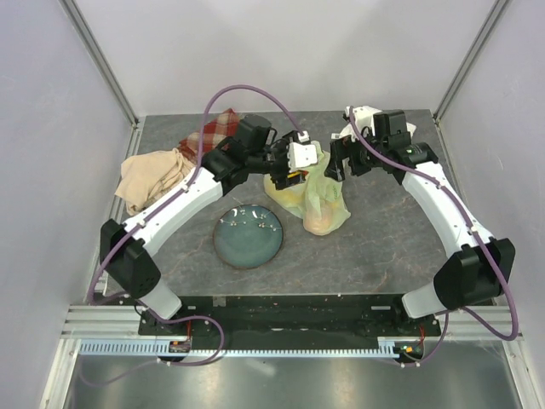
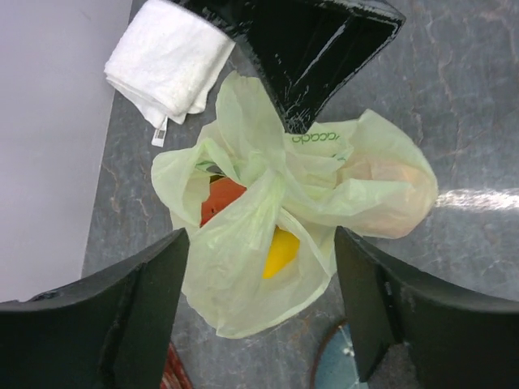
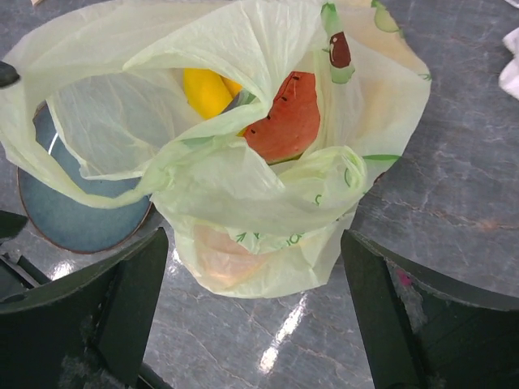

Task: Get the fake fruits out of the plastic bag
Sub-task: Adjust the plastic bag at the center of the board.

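The pale yellow-green plastic bag [image 1: 318, 203] lies crumpled mid-table with its mouth open. Inside it I see a red watermelon slice [image 3: 284, 121], a yellow fruit [image 3: 207, 89] and an orange-pink peach [image 3: 223, 255] showing through the film. From the left wrist view the bag [image 2: 235, 284] shows the same watermelon slice [image 2: 219, 198], yellow fruit [image 2: 280, 251] and peach [image 2: 389, 190]. My left gripper [image 2: 261, 243] hangs open over the bag's one end, holding nothing. My right gripper [image 3: 253, 239] stands open over the peach end, also empty. In the top view both grippers, left [image 1: 285, 173] and right [image 1: 342, 164], hover close above the bag.
A blue-green plate [image 1: 249, 236] sits just in front and left of the bag. A beige cloth [image 1: 153, 177] and a red checked cloth [image 1: 213, 132] lie at the back left. A white folded towel [image 2: 166, 61] rests behind the bag.
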`<action>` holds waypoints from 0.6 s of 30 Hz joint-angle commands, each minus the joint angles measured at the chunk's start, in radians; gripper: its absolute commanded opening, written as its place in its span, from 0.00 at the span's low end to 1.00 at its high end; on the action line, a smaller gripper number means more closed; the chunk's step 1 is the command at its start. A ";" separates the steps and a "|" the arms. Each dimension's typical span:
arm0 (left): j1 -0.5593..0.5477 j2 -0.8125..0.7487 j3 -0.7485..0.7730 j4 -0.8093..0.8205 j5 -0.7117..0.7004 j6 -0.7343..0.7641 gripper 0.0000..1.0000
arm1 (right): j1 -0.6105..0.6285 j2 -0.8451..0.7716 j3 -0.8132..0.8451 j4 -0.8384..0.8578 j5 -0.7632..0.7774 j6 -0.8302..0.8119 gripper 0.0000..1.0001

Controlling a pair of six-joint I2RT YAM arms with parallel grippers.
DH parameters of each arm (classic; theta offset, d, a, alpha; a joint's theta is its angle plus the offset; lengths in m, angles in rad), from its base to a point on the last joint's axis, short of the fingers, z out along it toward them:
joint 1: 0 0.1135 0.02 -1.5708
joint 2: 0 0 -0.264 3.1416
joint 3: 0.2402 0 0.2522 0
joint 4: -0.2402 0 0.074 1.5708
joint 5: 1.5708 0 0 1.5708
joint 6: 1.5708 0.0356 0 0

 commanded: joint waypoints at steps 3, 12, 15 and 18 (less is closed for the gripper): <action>-0.027 0.095 0.076 0.035 -0.090 0.143 0.49 | 0.001 0.040 -0.066 0.162 -0.027 0.078 0.92; 0.043 0.252 0.177 0.276 -0.356 -0.151 0.02 | -0.023 0.201 0.069 0.199 0.076 0.060 0.00; 0.100 0.322 0.340 0.281 -0.465 -0.327 0.02 | -0.059 0.274 0.201 0.228 0.148 0.009 0.00; 0.163 0.451 0.574 0.250 -0.517 -0.426 0.01 | -0.091 0.401 0.396 0.257 0.182 -0.017 0.00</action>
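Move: The open plastic bag lies between and below both hands: its middle is about 2 cm back, 5 cm right and 14 cm below the left hand, and some 3 cm back, 6 cm left and 12 cm below the right. From the left hand, the plate is about 14 cm back and 12 cm left, the checked cloth some 13 cm ahead and 18 cm left. The white towel lies roughly 11 cm ahead and 11 cm right of the right hand. Both hands dip forward, pinch the bag's upper edges, then draw them forward, left about 15 cm, right 10. ##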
